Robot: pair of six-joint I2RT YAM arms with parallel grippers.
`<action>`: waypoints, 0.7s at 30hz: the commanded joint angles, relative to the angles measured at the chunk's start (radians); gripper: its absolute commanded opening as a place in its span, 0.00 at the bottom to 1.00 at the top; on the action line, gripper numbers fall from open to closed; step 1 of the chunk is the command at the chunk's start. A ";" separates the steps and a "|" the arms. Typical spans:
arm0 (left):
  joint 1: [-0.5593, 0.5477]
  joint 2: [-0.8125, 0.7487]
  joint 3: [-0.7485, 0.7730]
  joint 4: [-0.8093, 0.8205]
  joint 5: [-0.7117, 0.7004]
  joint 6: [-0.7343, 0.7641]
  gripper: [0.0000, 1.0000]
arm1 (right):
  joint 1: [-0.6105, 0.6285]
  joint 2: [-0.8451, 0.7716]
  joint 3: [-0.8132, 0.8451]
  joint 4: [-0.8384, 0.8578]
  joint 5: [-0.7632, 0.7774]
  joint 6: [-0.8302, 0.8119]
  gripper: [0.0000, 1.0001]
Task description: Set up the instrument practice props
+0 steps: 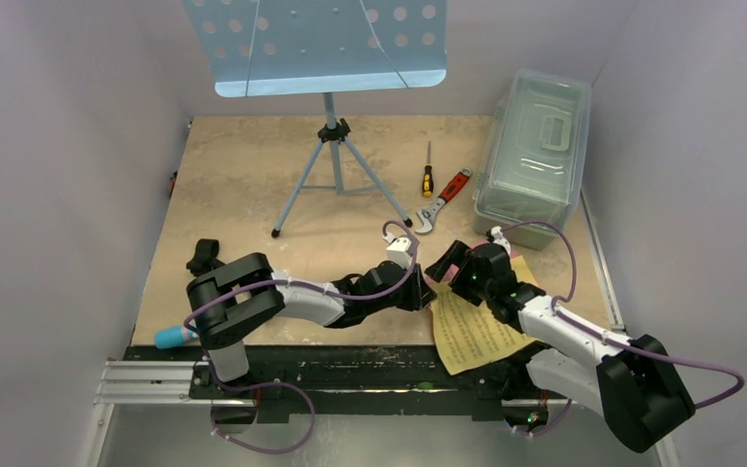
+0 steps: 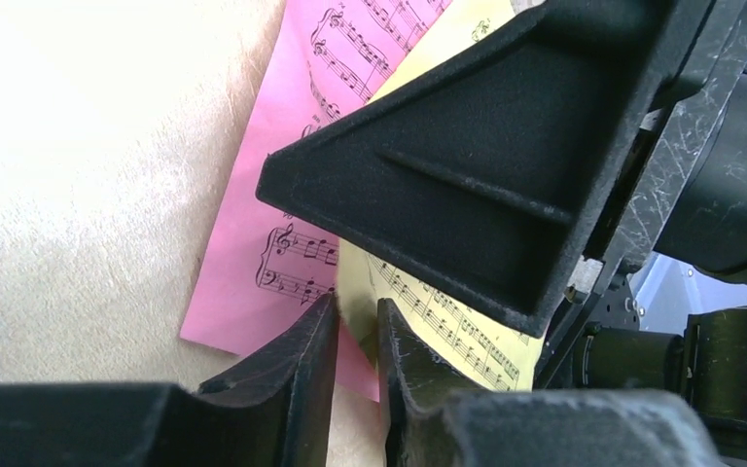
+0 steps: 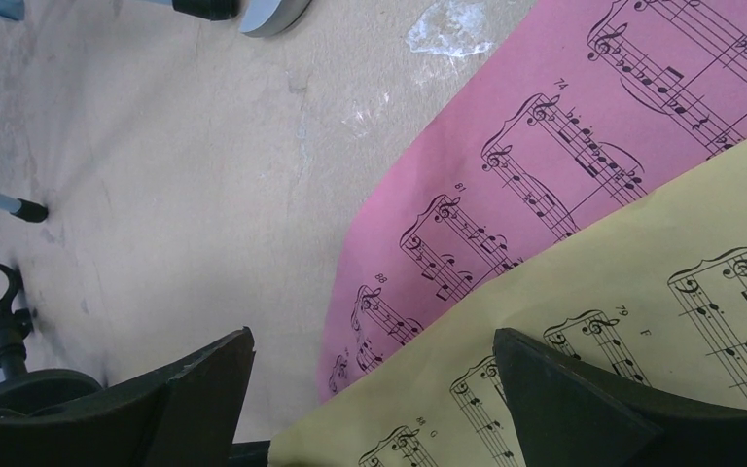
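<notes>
The yellow page (image 1: 474,334) lies on top of the pink page (image 3: 506,165) at the near right of the table. My left gripper (image 2: 357,326) has closed to a narrow slit on the yellow page's (image 2: 457,326) raised corner, just over the pink page (image 2: 253,224). My right gripper (image 3: 370,389) hangs wide open over both pages, holding nothing, and almost touches the left gripper (image 1: 426,284). The light blue music stand (image 1: 326,44) stands upright at the back. The cyan microphone (image 1: 170,338) lies at the near left edge, and the black mic stand (image 1: 204,255) is beyond it.
A screwdriver (image 1: 428,175) and a red-handled wrench (image 1: 447,197) lie right of the tripod legs (image 1: 303,190). A clear lidded box (image 1: 535,156) stands at the back right. The right gripper's finger (image 2: 447,165) looms over the pages in the left wrist view.
</notes>
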 commanded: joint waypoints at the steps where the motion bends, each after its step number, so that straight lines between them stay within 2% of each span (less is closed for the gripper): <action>1: -0.006 -0.020 0.033 -0.012 -0.044 0.033 0.19 | 0.000 0.028 0.003 -0.040 -0.018 -0.013 0.98; 6: -0.018 -0.045 0.068 -0.110 -0.123 0.090 0.16 | -0.001 0.035 0.000 -0.037 -0.030 -0.025 0.98; 10: -0.025 -0.044 0.085 -0.130 -0.134 0.097 0.00 | -0.001 0.025 0.015 -0.056 -0.021 -0.051 0.98; 14: -0.026 -0.057 0.098 -0.150 -0.129 0.107 0.00 | -0.001 -0.015 0.065 -0.095 -0.029 -0.160 0.98; 17: -0.020 -0.104 0.159 -0.228 -0.095 0.195 0.00 | -0.001 -0.071 0.180 -0.245 0.009 -0.270 0.98; 21: 0.017 -0.175 0.285 -0.488 -0.006 0.390 0.00 | -0.001 -0.162 0.412 -0.459 0.151 -0.395 0.98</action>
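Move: The yellow sheet's near-left corner bulges up practically between the left fingertips, about 1 cm down and 1 cm to the right; the pink sheet beneath it centres some 11 cm to the right and about 1 cm ahead. The adjustable wrench lies roughly 25 cm ahead and 3 cm to the right, all on the table a few centimetres below. From the open right hand, the yellow corner lies about 5 cm back, 3 cm left and 4 cm below. Pinching the yellow sheet's corner, the left fingers close from a narrow gap to fully shut while the hand eases about 1 cm forward and dips about 1 cm. It then turns upward, rising some 3 cm from that low point with the corner held and its left side rolling up about 10 degrees. The right hand, still wide open over the sheets, stays nearly put, then rises quickly by about 4 cm, tilting some 10 degrees. ##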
